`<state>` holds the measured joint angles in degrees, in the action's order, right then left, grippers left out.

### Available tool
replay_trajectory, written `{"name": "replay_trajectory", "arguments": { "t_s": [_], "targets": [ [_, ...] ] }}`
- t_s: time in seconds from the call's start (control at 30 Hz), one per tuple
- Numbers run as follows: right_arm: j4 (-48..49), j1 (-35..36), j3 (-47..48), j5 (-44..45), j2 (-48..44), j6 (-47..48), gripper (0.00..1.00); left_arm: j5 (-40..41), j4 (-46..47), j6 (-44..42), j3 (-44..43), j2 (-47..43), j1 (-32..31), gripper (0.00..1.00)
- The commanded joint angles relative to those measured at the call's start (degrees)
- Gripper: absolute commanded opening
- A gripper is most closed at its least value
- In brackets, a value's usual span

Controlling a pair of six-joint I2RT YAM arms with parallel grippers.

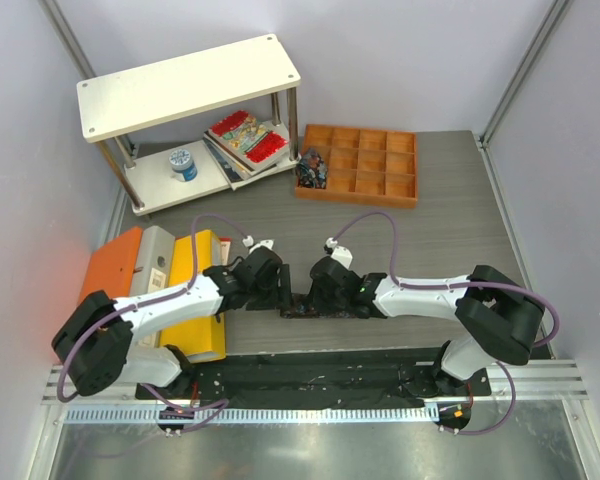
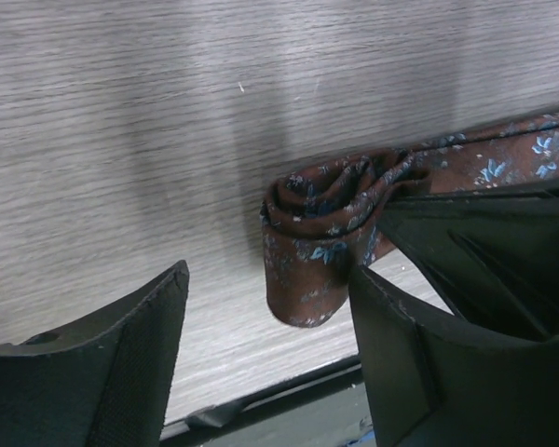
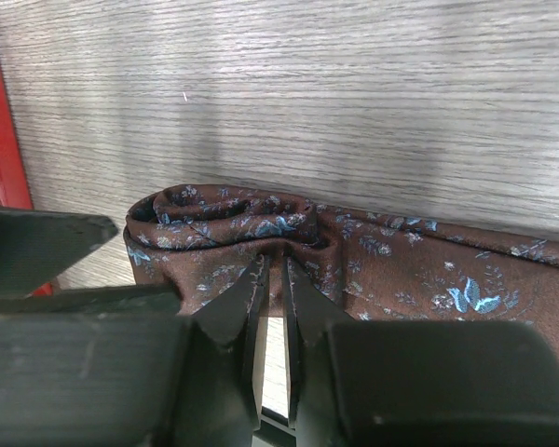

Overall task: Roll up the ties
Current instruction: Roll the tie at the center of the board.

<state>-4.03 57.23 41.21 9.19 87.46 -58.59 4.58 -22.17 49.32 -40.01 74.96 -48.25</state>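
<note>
A dark brown tie (image 3: 382, 270) with small blue flowers lies on the grey wood table, its left end wound into a loose roll (image 3: 219, 216). My right gripper (image 3: 272, 265) is shut on a fold of the tie just beside the roll. In the left wrist view the roll (image 2: 317, 247) stands on edge between the fingers of my open left gripper (image 2: 268, 275), close to the right finger (image 2: 405, 354) and well apart from the left one. From above, both grippers (image 1: 280, 290) (image 1: 317, 290) meet over the tie (image 1: 305, 312) at the table's middle.
A white two-level shelf (image 1: 190, 85) at the back left holds red patterned books (image 1: 245, 135) and a blue-and-white cup (image 1: 183, 163). An orange compartment tray (image 1: 375, 160) sits at the back. Orange, grey and yellow folders (image 1: 198, 262) lie under the left arm. A black mat (image 1: 310, 380) lines the near edge.
</note>
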Motion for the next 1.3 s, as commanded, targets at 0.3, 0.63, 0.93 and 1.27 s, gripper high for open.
{"name": "replay_trajectory", "arguments": {
  "t_s": [0.3, 0.63, 0.93, 1.27],
  "targets": [
    [2.7, -0.6, -3.2, -0.4, -1.2, -0.4, 0.17, -0.5, 9.2, 0.1, 0.1, 7.1, 0.2, 0.51],
    [2.5, -1.2, -3.2, -1.1, -2.8, 0.0, 0.17, -0.3, 6.7, -1.9, -2.2, 9.2, -0.4, 0.0],
    [-4.9, -2.8, 1.9, 0.6, -9.1, 2.7, 0.18, 16.7, -21.7, -3.1, -17.5, 11.3, -4.7, 0.0],
    [2.0, -2.5, 2.7, -3.8, -4.6, 0.0, 0.17, 18.8, -31.7, -0.5, -25.6, 15.0, -7.0, 0.0]
  ]
}}
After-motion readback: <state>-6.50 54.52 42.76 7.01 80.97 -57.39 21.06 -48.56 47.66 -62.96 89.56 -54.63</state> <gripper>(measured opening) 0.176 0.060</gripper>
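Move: The left hand is open over the left end of the rolled part of the tie: the roll's middle is about 3 cm to its right, 1 cm ahead and 3 cm below. From the left hand, the flat length of the tie has its middle some 22 cm to the right and 1 cm back, and the yellow binder stands about 19 cm to the left, level with it. From the nearly shut right hand, the same roll's middle lies roughly 2 cm to the left, level fore and aft, and 1 cm below. The left fingers shut on the left end of the tie's roll, pinching it after the hand sinks about 3 cm and eases 2 cm right onto it. Keeping the pinch, the hand then lifts some 5 cm and swings back left about 3 cm, rolling some 25 degrees so its left side rises. The right hand stays nearly still at the roll, then comes free and rises about 4 cm, its fingers unchanged. ##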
